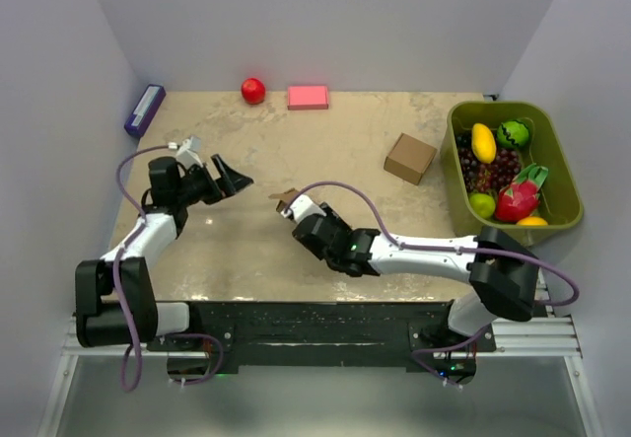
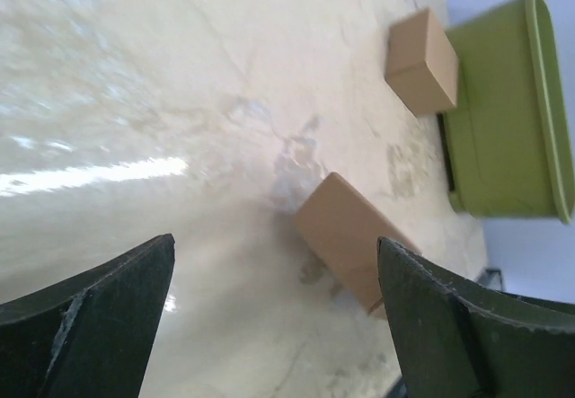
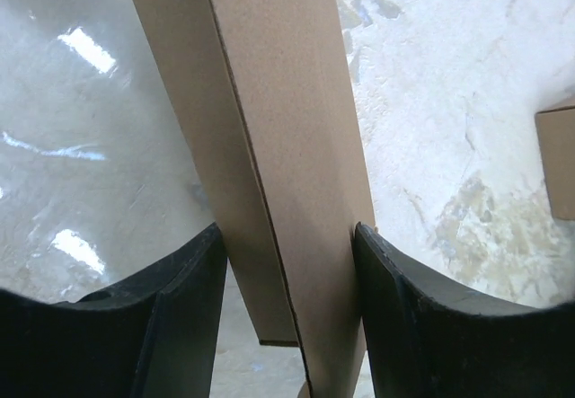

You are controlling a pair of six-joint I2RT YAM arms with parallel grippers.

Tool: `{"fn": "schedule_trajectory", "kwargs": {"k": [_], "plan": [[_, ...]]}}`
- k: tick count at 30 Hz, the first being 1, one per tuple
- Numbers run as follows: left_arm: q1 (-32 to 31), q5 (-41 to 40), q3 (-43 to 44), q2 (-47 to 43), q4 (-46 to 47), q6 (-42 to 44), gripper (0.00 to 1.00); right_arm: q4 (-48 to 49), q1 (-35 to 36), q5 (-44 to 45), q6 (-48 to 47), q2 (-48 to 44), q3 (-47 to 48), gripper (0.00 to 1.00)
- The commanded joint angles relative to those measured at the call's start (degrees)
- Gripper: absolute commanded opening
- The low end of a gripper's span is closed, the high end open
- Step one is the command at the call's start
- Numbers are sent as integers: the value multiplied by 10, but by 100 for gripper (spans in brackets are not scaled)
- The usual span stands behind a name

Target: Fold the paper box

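The paper box point(image 1: 287, 199) is a folded, low oblong piece of plain brown cardboard at mid-table. My right gripper point(image 1: 297, 208) is shut on it. In the right wrist view the paper box point(image 3: 287, 128) runs up between both black fingers point(image 3: 193, 290), which press its two sides. A seam runs along its length, and its near end hangs just above the table. My left gripper point(image 1: 233, 175) stands wide open to the left of the box, apart from it. In the left wrist view the box point(image 2: 346, 236) lies beyond the spread fingers point(image 2: 117, 299), nothing between them.
A smaller squarish cardboard box point(image 1: 409, 158) point(image 2: 422, 61) sits right of centre. A green bin point(image 1: 493, 108) point(image 2: 503, 119) with fruit stands at the far right. Along the back edge are a red apple point(image 1: 253, 90), a pink block point(image 1: 308, 97) and a purple item point(image 1: 144, 109).
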Motion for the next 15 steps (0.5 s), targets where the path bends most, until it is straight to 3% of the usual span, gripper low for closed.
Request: {"fn": "schedule_trajectory", "kwargs": {"k": [1,10,15], "plan": [[18,-70,45,-74,-48,87,98,-14,-66,-149,-18,-37,23,31],[17,-81,43,-134,-81,136,98,-45,-182,-380,-78,-9,56,30],[16,-56,44,-131,-76,141,98,-61,-220,-447,-106,20,82,28]]}}
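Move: The right hand already holds the paper box near one end; the box's middle lies about 3 cm ahead of its finger pads and 4 cm to the left, at nearly the same height. The small brown carton stands some 15 cm ahead and 19 cm to the right of the right hand, and the pink block roughly 30 cm ahead and 6 cm left, both lower. From the left hand, open and empty, the paper box lies about 17 cm to the right, 7 cm back and a little lower. Forward at an even height the right hand carries the paper box about 5 cm over the table, drifting slightly right at first, while its fingers keep their hold and tip more steeply down by some 15 degrees, swinging a little left. The left hand, wide open, draws up and to its left away from the box, rolls slightly and then hangs there. ##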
